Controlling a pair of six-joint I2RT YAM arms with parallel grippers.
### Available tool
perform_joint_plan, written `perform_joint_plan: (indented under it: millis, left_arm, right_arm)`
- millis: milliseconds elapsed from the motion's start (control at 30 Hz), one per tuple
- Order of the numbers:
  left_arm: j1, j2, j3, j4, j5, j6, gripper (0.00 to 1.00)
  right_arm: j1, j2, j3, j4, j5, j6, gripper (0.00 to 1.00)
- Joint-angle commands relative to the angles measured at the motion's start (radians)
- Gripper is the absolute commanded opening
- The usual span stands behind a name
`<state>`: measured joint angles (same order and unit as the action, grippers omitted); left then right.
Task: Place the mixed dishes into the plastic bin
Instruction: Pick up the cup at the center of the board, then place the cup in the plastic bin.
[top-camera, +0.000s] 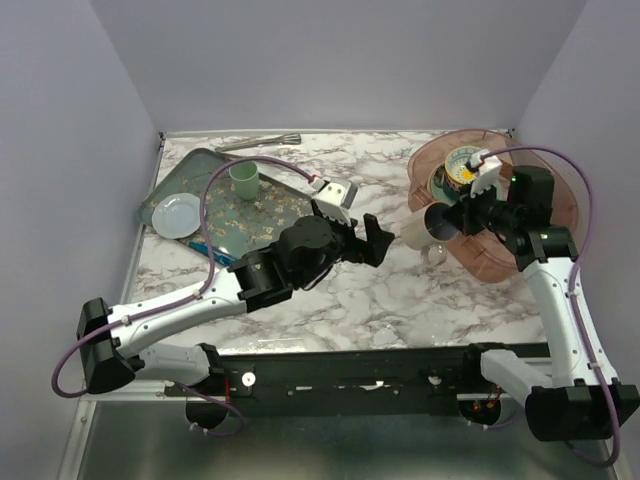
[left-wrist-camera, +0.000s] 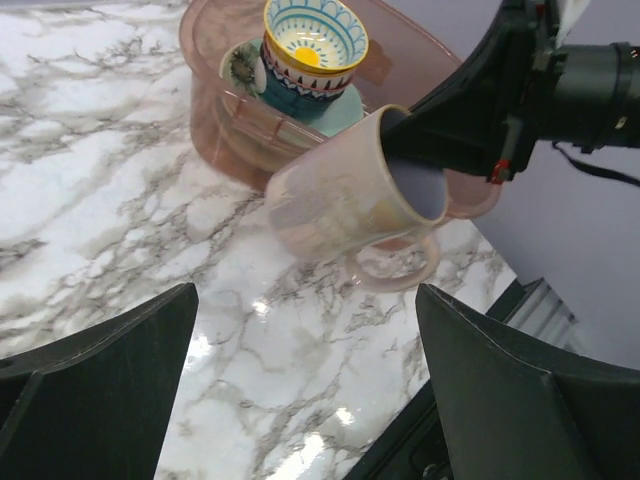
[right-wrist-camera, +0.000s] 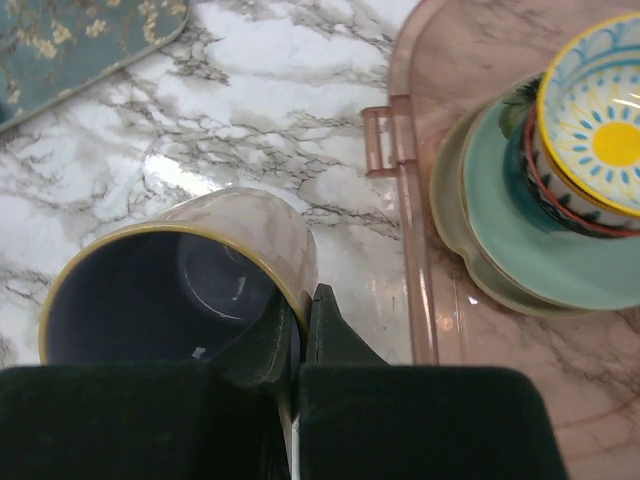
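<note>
My right gripper (right-wrist-camera: 305, 300) is shut on the rim of a beige mug (right-wrist-camera: 200, 270) with a dark inside, one finger inside and one outside. The mug (top-camera: 425, 232) is held in the air, tipped on its side, just left of the plastic bin (top-camera: 570, 200). In the bin (right-wrist-camera: 415, 250) a blue-yellow patterned bowl (right-wrist-camera: 595, 130) sits on a mint green plate (right-wrist-camera: 520, 250). My left gripper (left-wrist-camera: 305, 290) stands wide open with nothing between its fingers, a short way from the mug (left-wrist-camera: 340, 205) and facing it.
A dark-green floral tray (top-camera: 215, 200) lies at the back left with a pale blue plate (top-camera: 177, 213) and a green cup (top-camera: 243, 178) on it. A metal utensil (top-camera: 260, 142) lies by the back wall. Pale lavender walls close in the table.
</note>
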<state>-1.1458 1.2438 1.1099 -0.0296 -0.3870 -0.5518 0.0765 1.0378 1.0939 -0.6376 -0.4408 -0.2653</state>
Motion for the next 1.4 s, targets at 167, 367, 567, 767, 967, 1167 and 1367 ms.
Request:
perform_joint_plan:
  millis: [167,367,567,767,967,1167,1367]
  left_arm:
    - [0.135,-0.253,-0.107,-0.263,0.09,0.277,0.99]
    - [0.136,-0.382,-0.147,-0.398,0.042,0.37,0.99]
    - [0.147,-0.478,-0.295,-0.4,-0.035,0.432,0.99]
    - [0.241,-0.558,-0.352,-0.36,0.099,0.406,0.99]
    - [0.244,-0.578,-0.355,-0.359,0.099,0.401,0.99]
    - [0.244,-0.584,-0.358,-0.357,0.099,0.403,0.99]
    - [0.253,-0.592,-0.363,-0.355,0.088,0.401,0.99]
  right_arm:
    - [-0.403,-0.058,0.037,0.208,-0.277,0.227,0.0]
    - [-0.541,0.002,0.066,0.277,-0.271,0.339,0.0]
    - [-0.563,0.057,0.095,0.311,-0.022,0.321,0.0]
    - [-0.567,0.077,0.086,0.332,0.172,0.221,0.0]
    - [-0.586,0.125,0.08,0.334,0.22,0.187,0.0]
    - [-0.586,0.2,0.077,0.331,0.255,0.141,0.01]
    - [-0.586,0.269,0.077,0.314,0.264,0.101,0.01]
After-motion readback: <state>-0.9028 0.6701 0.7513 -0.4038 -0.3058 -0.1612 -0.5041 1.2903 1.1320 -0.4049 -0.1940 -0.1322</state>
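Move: The grey mug is held by its rim in the right hand. The bin's middle is about 6 cm ahead, 14 cm right and 18 cm below; in the bin the bowl stack is roughly 13 cm ahead, 8 cm right and the green plates 8 cm ahead, 9 cm right. From the empty left hand, the green cup is some 16 cm ahead, 28 cm left and 23 cm below; the blue spoon is 37 cm left, level fore-and-aft. The mug, still pinched at the rim, is swung about 25 cm right and some 5 cm forward to the bin's far right side, first rising, then sinking about 7 cm while the right hand turns roughly 50 degrees clockwise. Meanwhile the open left hand travels left towards the green cup, sinking overall and rolling its left side up, then halts short of it. ##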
